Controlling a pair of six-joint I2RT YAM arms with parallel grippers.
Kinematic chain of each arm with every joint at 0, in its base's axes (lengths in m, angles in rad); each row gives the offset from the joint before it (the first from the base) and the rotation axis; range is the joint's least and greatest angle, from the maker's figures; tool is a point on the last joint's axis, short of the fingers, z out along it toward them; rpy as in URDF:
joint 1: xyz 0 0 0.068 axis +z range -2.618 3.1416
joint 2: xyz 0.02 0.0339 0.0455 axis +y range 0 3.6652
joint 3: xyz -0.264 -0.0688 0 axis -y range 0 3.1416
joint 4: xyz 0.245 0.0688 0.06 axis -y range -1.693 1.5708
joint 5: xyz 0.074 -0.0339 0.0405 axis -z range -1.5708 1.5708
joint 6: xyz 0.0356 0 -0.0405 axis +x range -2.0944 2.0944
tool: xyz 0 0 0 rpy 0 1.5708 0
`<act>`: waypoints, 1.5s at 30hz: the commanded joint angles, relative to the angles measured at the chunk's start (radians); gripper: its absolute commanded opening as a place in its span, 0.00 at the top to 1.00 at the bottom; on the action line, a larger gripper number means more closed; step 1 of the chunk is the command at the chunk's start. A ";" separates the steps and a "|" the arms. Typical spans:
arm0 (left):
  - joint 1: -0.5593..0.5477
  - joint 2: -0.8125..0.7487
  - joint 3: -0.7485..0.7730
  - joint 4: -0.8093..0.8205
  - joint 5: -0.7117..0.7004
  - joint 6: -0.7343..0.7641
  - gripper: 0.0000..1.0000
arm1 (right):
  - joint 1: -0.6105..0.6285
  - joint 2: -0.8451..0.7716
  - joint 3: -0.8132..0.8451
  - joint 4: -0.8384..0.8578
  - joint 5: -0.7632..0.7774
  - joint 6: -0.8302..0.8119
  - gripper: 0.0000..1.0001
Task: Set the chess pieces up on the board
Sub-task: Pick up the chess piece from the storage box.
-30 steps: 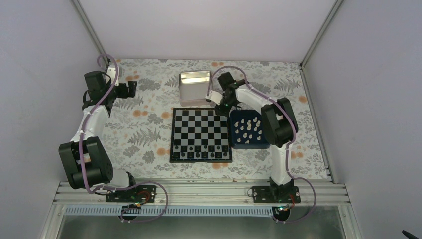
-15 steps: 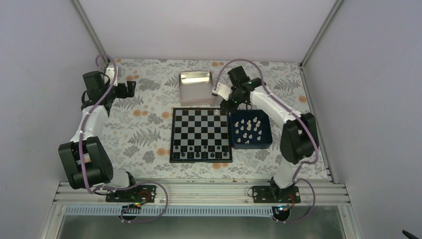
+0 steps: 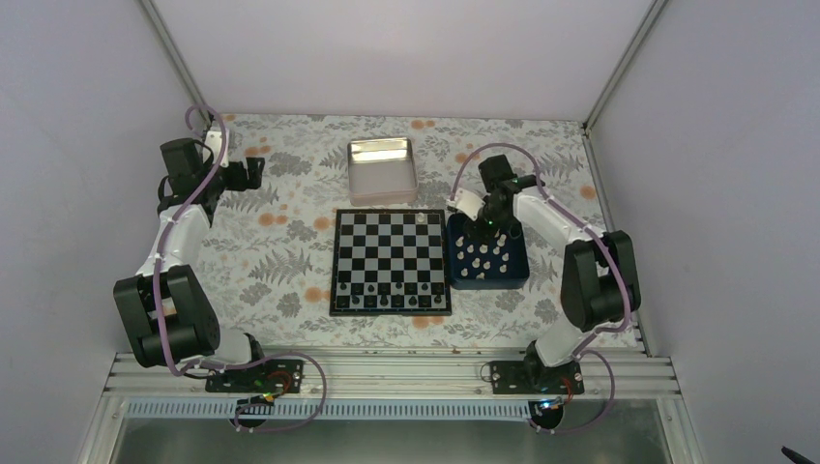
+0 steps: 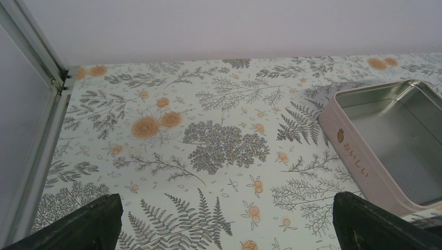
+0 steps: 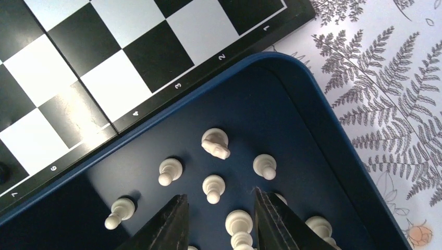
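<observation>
The board (image 3: 392, 261) lies flat mid-table; its numbered border (image 5: 156, 96) fills the upper left of the right wrist view. One white piece (image 3: 423, 218) stands on its far row near the right end. Several cream chess pieces (image 3: 483, 253) stand in the dark blue tray (image 3: 486, 285). My right gripper (image 3: 483, 224) hangs open over that tray. A pawn (image 5: 212, 187) and a taller piece (image 5: 238, 224) stand between the fingertips of that gripper (image 5: 220, 195), untouched. My left gripper (image 3: 253, 174) is wide open above the flowered cloth, far left, with nothing between its fingers (image 4: 88, 224).
A shiny metal tin (image 3: 381, 171) stands behind the board, its pink side (image 4: 354, 159) at the right of the left wrist view. Small dark pieces (image 3: 391, 302) line the board's near row. The blue tray's rim (image 5: 333, 135) touches the board's right edge. Enclosure walls stand on three sides.
My right gripper has swung from the board's far right corner to above the blue tray. A white piece now stands on that corner area. The left arm has not moved.
</observation>
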 commanded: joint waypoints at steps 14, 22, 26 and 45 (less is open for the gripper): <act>0.022 -0.012 -0.009 0.007 0.042 0.014 0.00 | 0.001 0.125 0.002 0.085 -0.062 -0.056 0.61; 0.030 -0.012 -0.015 0.011 0.055 0.015 0.00 | 0.000 0.156 0.018 0.086 -0.067 -0.055 0.62; 0.035 -0.013 -0.015 0.010 0.065 0.015 0.00 | 0.001 0.163 0.011 0.096 -0.076 -0.049 0.65; 0.042 -0.019 -0.013 0.010 0.087 0.013 0.00 | -0.003 0.085 0.062 0.014 -0.057 -0.064 0.96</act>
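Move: The white knight I go for stands in the storage box almost straight under my right hand, about 1 cm ahead, 1 cm left and 6 cm down. Around it stand three pawns: one some 4 cm behind the knight, one about 2 cm behind and 3 cm right of it, one about 1 cm farther out and 3 cm right. From my left hand the knight is roughly 54 cm right, 10 cm back and 19 cm lower. I sink my right hand nearly 5 cm into the box onto the white knight, easing about 1 cm left on the way, fingers pointing down and partly open around its head. At the bottom I stop and close the fingers, pinching the knight's upper part between the pads, then begin to rise, about 1 cm, keeping that grip. ##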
